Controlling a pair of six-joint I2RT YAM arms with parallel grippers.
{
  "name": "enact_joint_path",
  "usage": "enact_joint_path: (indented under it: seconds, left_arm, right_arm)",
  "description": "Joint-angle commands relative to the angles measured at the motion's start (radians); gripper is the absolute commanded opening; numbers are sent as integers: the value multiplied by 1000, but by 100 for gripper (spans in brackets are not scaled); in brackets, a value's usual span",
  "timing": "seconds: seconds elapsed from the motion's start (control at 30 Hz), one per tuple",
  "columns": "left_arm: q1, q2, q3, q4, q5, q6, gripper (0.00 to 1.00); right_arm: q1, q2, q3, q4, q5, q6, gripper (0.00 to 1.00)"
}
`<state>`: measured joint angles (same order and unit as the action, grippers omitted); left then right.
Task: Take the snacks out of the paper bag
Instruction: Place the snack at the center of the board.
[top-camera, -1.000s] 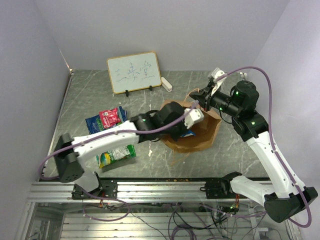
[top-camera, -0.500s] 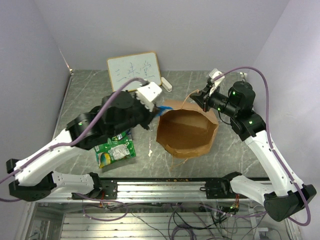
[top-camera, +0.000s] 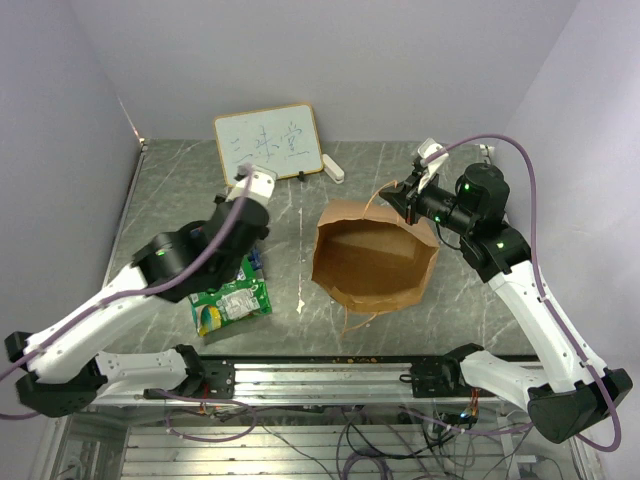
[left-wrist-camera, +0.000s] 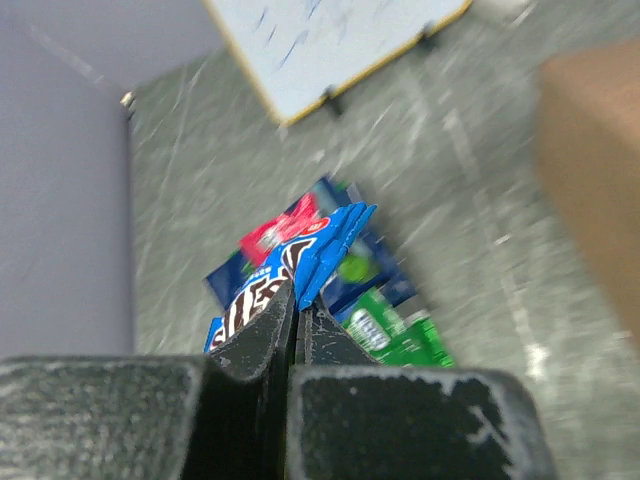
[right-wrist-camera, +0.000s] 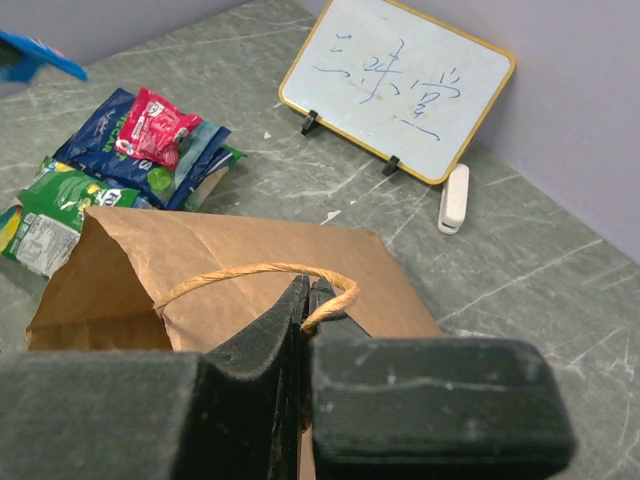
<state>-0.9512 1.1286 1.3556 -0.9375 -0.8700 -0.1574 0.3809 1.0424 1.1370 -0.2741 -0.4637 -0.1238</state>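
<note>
The brown paper bag (top-camera: 375, 255) stands in the middle of the table with its mouth open upward; only brown paper shows inside. My right gripper (right-wrist-camera: 307, 290) is shut on the bag's twisted paper handle (right-wrist-camera: 240, 272) at the far rim. My left gripper (left-wrist-camera: 298, 300) is shut on a blue snack packet (left-wrist-camera: 325, 240) and holds it above the pile of snacks left of the bag. In that pile lie a red packet (right-wrist-camera: 155, 125), dark blue packets (right-wrist-camera: 105, 135) and a green packet (top-camera: 232, 305).
A white framed board with writing (top-camera: 268, 143) stands at the back, with a small white eraser (top-camera: 333, 168) beside it. Lilac walls close in the table at the left, back and right. The left arm (top-camera: 190, 255) hangs over most of the pile.
My left arm has come out of the bag with the blue packet and swung left over the pile. The bag's mouth now shows fully. My right gripper has kept hold of the handle.
</note>
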Motion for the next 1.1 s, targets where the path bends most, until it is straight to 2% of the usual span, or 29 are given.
enact_joint_path:
  seconds: [0.0,0.17,0.3,0.4,0.67,0.7,0.83,0.9,1.0,1.07]
  left_arm:
    - [109,66,-115,12,23,84,7]
    - [215,155,-252,139,148,148,7]
    - [257,260,-258,163,143,144,7]
    - [276,340,-250,151,192,150,7]
    - [309,375,-267,175,307,216,7]
    - [314,378,-266,174,305,219,9]
    - [351,373,-250,146,314,195,36]
    - [365,351,-236,125,355,190,44]
    - [368,312,-200,95,394,173,60]
    - [369,299,-157,67,418,158,64]
  right_arm:
    - [-2,-11,-10,18,-8,1,0]
    - [-2,-18,-6,17,-3,0,0]
    - [-2,-28,-7,12,2,0,0]
    - [-2,-39,-10,8,9,1,0]
    - [-2,-56,-20,-8,22,-2,0]
    - [-2,-55,-19,-8,20,-2,0]
    - [-2,-46,-6,-10,3,1,0]
    - [-2,-36,16,-22,-22,13,0]
    - [-2,-25,42,-51,-86,33,0]
    - [-2,-28,54,-63,-113,61,0]
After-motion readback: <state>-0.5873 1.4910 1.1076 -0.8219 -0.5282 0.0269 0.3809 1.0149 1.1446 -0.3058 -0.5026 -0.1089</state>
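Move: Below the left hand, which already grips the small blue-and-white snack, the landing spot on the snack pile lies about 21 cm down, 5 cm ahead and 4 cm to the left. The red snack sits about 10 cm ahead and 6 cm left, on the dark blue bag, whose middle is 8 cm ahead and 5 cm left. The green bag's middle lies 5 cm back and 2 cm left. From the right hand the spot is level ahead, roughly 33 cm left and 24 cm down. Swooping down about 20 cm with the blue-and-white snack still pinched, the left hand drifts some 4 cm forward and 4 cm left to the gap between the red snack and the green bag. Its fingertips tip down by roughly 30 degrees as it sinks; once low it nearly halts over the pile, and the fingers spread more than half open to let go of the snack. ##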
